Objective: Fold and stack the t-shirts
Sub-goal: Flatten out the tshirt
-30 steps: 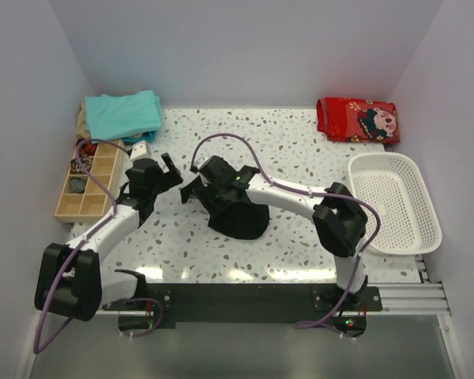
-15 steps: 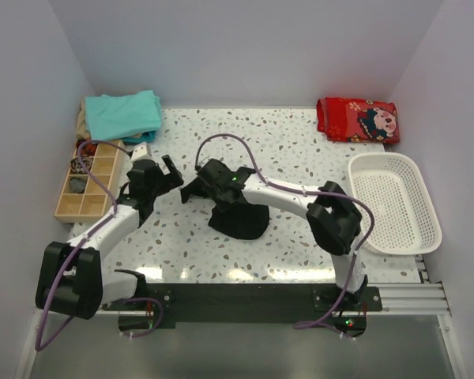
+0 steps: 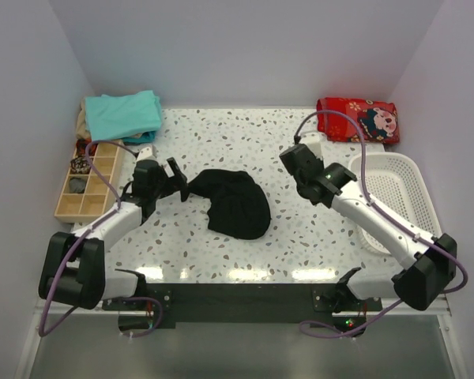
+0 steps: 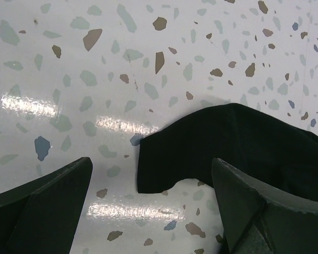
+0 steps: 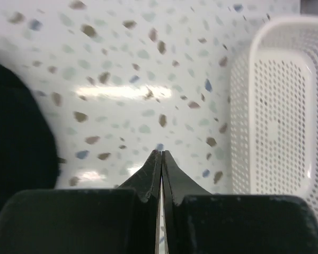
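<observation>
The black t-shirt (image 3: pixel 235 204) lies crumpled in a heap at the table's middle; its white patch is not visible. My left gripper (image 3: pixel 172 175) is open just left of the heap. In the left wrist view a corner of the black cloth (image 4: pixel 238 145) lies on the table between my spread fingers (image 4: pixel 47 206), touching neither. My right gripper (image 3: pixel 294 158) is shut and empty, off to the shirt's right. In the right wrist view (image 5: pixel 161 154) its tips meet above bare table, with the black cloth (image 5: pixel 16 143) at the left edge. Folded teal t-shirts (image 3: pixel 122 113) sit at the back left corner.
A white perforated basket (image 3: pixel 395 201) stands at the right edge and also shows in the right wrist view (image 5: pixel 275 106). A red patterned cloth (image 3: pixel 355 118) lies at the back right. A wooden compartment tray (image 3: pixel 87 181) sits by the left wall.
My right gripper left the black t-shirt and swung away to the right, toward the basket. The shirt now lies uncovered. My left gripper edged right toward the shirt's corner.
</observation>
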### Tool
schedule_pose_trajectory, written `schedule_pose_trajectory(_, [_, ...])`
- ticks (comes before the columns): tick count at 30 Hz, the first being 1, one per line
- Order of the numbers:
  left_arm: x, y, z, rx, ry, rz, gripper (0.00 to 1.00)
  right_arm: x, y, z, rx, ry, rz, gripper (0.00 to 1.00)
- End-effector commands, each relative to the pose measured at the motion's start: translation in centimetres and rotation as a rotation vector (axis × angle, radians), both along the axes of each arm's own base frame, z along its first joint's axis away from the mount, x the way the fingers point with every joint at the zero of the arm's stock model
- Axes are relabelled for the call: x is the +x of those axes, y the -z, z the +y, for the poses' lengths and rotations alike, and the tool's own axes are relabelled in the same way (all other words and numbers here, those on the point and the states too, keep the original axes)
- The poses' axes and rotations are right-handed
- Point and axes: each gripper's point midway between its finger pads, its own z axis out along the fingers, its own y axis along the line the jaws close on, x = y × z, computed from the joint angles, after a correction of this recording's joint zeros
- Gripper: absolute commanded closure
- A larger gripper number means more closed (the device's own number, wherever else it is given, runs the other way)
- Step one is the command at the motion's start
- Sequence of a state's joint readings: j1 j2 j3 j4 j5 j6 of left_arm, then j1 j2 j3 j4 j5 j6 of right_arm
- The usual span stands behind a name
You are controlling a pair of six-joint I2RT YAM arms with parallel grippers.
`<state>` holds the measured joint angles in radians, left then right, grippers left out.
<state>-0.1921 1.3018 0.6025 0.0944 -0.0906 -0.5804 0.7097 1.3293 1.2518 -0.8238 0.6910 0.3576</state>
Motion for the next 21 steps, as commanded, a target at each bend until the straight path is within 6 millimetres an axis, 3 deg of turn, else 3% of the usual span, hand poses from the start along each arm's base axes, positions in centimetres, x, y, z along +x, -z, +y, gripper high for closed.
schedule_pose_trajectory(1, [1.8,-1.8,-0.9,-0.018,0.049,-0.069,0.0,-2.2,3.5,-3.1,-0.014,0.1,0.101,1.0])
schedule_pose_trajectory(3, [2.0,-1.6,-1.0,-0.017,0.051,-0.064,0.0,-1.4,3.5,-1.2,0.048,0.039,0.1,0.98])
schedule_pose_trajectory(4, [2.1,-1.6,-1.0,-0.014,0.05,-0.061,0.0,-0.7,3.6,1.1,0.126,-0.023,0.111,0.89])
schedule_pose_trajectory(6, [2.2,-1.6,-0.6,-0.002,0.034,-0.054,0.0,0.0,3.2,3.5,0.15,-0.095,0.11,0.64])
schedule_pose_trajectory(8, [2.1,-1.5,0.2,0.017,-0.013,-0.038,0.0,0.7,2.6,6.7,0.14,-0.184,0.12,0.55])
schedule_pose_trajectory(9, [2.0,-1.4,0.5,0.024,-0.031,-0.031,0.0,1.1,2.6,8.0,0.137,-0.218,0.121,0.46])
schedule_pose_trajectory(12, [1.9,-1.4,1.1,0.033,-0.066,-0.029,0.0,1.6,2.1,13.3,0.178,-0.363,0.129,0.39])
schedule_pose_trajectory(14, [1.8,-1.5,1.4,0.031,-0.078,-0.029,0.0,1.0,3.6,16.5,0.196,-0.457,0.181,0.37])
schedule_pose_trajectory(15, [1.8,-1.5,1.4,0.03,-0.081,-0.029,0.0,1.2,3.4,17.8,0.215,-0.485,0.167,0.37])
schedule_pose_trajectory(17, [1.7,-1.5,1.7,0.028,-0.09,-0.028,0.0,0.7,5.2,19.9,0.205,-0.537,0.214,0.36])
schedule_pose_trajectory(21, [1.4,-1.3,2.2,0.035,-0.105,-0.02,0.0,-0.1,5.9,23.5,0.218,-0.617,0.241,0.36])
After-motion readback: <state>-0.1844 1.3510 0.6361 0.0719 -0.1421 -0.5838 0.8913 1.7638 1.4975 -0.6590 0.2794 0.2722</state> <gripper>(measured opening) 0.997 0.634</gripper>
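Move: My right hand is high and empty. The black t-shirt's middle lies about 18 cm to its left, 2 cm back towards my base and some 18 cm below. The white basket's middle is around 24 cm to this hand's right and also 2 cm back. The red cloth is about 25 cm farther out and 15 cm to the right. From my left hand the shirt's middle is some 16 cm right, 5 cm back and 5 cm down. I dip my right hand about 5 cm while it still drifts a little to the right, then swing it back left some 20 cm, still sinking slightly, until it hovers over the black t-shirt. On the way I open the shut fingers to roughly two thirds, turn the wrist nearly 30 degrees counter-clockwise and tip the fingers more steeply down, without touching the cloth yet. ##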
